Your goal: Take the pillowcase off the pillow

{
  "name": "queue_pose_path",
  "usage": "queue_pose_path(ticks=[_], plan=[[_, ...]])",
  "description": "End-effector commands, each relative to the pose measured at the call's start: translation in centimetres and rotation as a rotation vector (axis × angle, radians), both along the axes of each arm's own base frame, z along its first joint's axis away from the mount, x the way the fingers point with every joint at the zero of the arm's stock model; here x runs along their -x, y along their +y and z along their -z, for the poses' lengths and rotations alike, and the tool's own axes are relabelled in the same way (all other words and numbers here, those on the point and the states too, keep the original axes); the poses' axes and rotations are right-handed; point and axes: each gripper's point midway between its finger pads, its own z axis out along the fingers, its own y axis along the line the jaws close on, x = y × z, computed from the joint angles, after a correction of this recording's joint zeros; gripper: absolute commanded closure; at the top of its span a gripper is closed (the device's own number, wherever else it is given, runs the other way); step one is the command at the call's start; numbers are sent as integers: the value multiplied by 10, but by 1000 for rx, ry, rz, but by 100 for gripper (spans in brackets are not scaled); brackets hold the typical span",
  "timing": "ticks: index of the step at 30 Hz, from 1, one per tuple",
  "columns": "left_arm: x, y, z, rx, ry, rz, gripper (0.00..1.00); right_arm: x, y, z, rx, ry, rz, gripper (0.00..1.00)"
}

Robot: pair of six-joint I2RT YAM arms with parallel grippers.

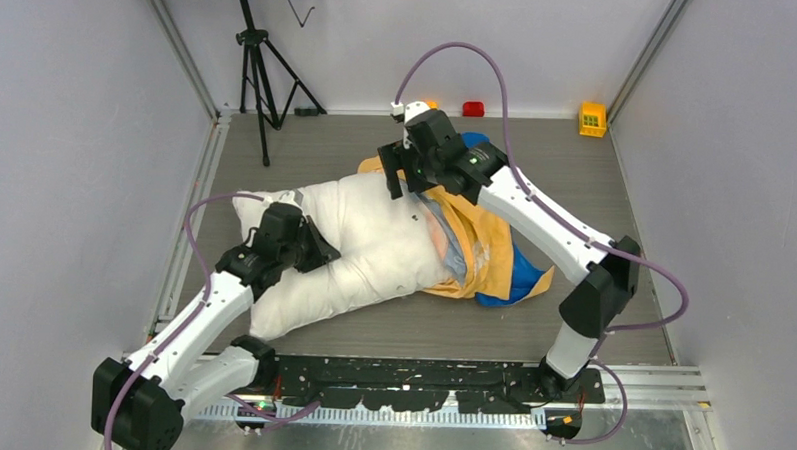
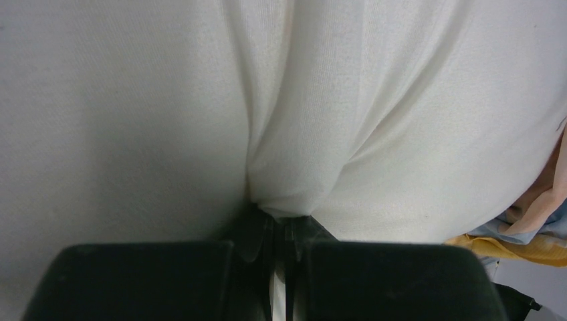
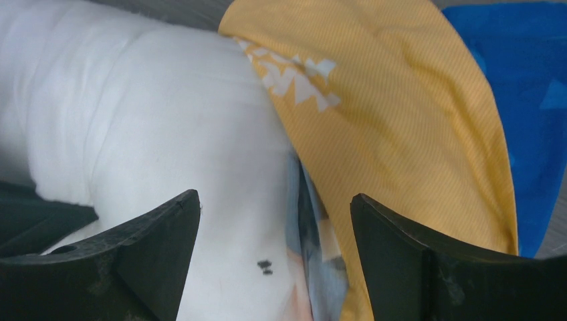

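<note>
The white pillow (image 1: 369,246) lies across the middle of the floor, mostly bare. The orange-yellow pillowcase (image 1: 494,253) still covers its right end, bunched with blue and pale inner parts showing. My left gripper (image 1: 326,250) is shut on a pinched fold of the pillow (image 2: 294,134) at its left part. My right gripper (image 1: 404,180) is open above the pillowcase's opening edge. In the right wrist view its jaws straddle the edge of the pillowcase (image 3: 401,114) where it meets the pillow (image 3: 174,120).
A black tripod (image 1: 255,70) stands at the back left. A yellow block (image 1: 591,118) and a small red object (image 1: 473,109) lie by the back wall. Grey walls close in both sides.
</note>
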Motion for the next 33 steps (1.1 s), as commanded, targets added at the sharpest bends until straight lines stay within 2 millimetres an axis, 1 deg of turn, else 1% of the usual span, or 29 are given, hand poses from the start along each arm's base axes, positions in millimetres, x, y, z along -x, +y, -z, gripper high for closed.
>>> queue_pose_path(ticks=[1, 4, 6, 10, 12, 14, 15, 17, 19, 20, 21, 23, 24, 26, 28, 29, 31, 33], plan=[[15, -1, 24, -36, 82, 22, 100, -43, 10, -15, 29, -133, 48, 13], [15, 1, 22, -45, 73, 18, 100, -67, 7, 2, 121, -157, 117, 11], [16, 4, 20, -54, 68, 14, 100, -78, 5, 14, 192, -157, 128, 10], [16, 11, 15, -79, 48, -1, 100, -89, -3, 41, 319, -131, 145, 8], [17, 12, 12, -81, 39, -5, 100, -95, -17, 52, 369, -124, 182, 8], [15, 20, 11, -107, 26, -43, 100, -106, -46, 59, 406, -119, 274, 8], [15, 24, 9, -111, 20, -65, 100, -113, -65, 60, 407, -111, 340, 8], [15, 29, 6, -105, -3, -105, 100, -127, -115, 60, 377, -81, 516, 13], [15, 33, 4, -97, -26, -133, 100, -136, -163, 58, 310, -51, 654, 18], [15, 35, 4, -95, -32, -147, 100, -138, -182, 55, 268, -45, 704, 19], [16, 37, 4, -97, -36, -156, 100, -140, -202, 57, 242, -33, 752, 20], [18, 40, 6, -106, -31, -168, 100, -140, -235, 58, 219, -17, 829, 21], [18, 41, 7, -109, -26, -170, 100, -140, -249, 59, 217, -11, 859, 22], [19, 41, 9, -109, -18, -174, 100, -140, -268, 58, 216, -2, 906, 23], [20, 40, 10, -100, -11, -178, 100, -141, -276, 56, 202, 7, 923, 28], [19, 39, 10, -94, -11, -178, 100, -141, -273, 52, 181, 7, 913, 33], [17, 36, 9, -81, -13, -171, 100, -142, -259, 49, 112, 28, 862, 44], [15, 32, 7, -76, -10, -158, 100, -141, -244, 40, 33, 37, 812, 55]])
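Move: The pillowcase's loose far-left flap lies about 14 cm ahead of the open right hand, roughly level sideways and 15 cm below; the pillowcase's middle is some 4 cm ahead and 19 cm to the right, 16 cm down. The pillow's middle sits about 5 cm back and 12 cm left, also 16 cm lower. For the left hand, already pinching the pillow just above its middle, the pillowcase's middle is roughly 14 cm ahead and 31 cm right, 5 cm lower. The pillowcase's far flap is what the right hand reaches for: forward and down about 8 cm each with wide-open fingers, then a fast sweep of some 25 cm to the right along the pillow's far side, turning clockwise about 40 degrees, as the fingers close partway around the yellow cloth. The left hand keeps its pinch on the pillow and rises about 3 cm. ##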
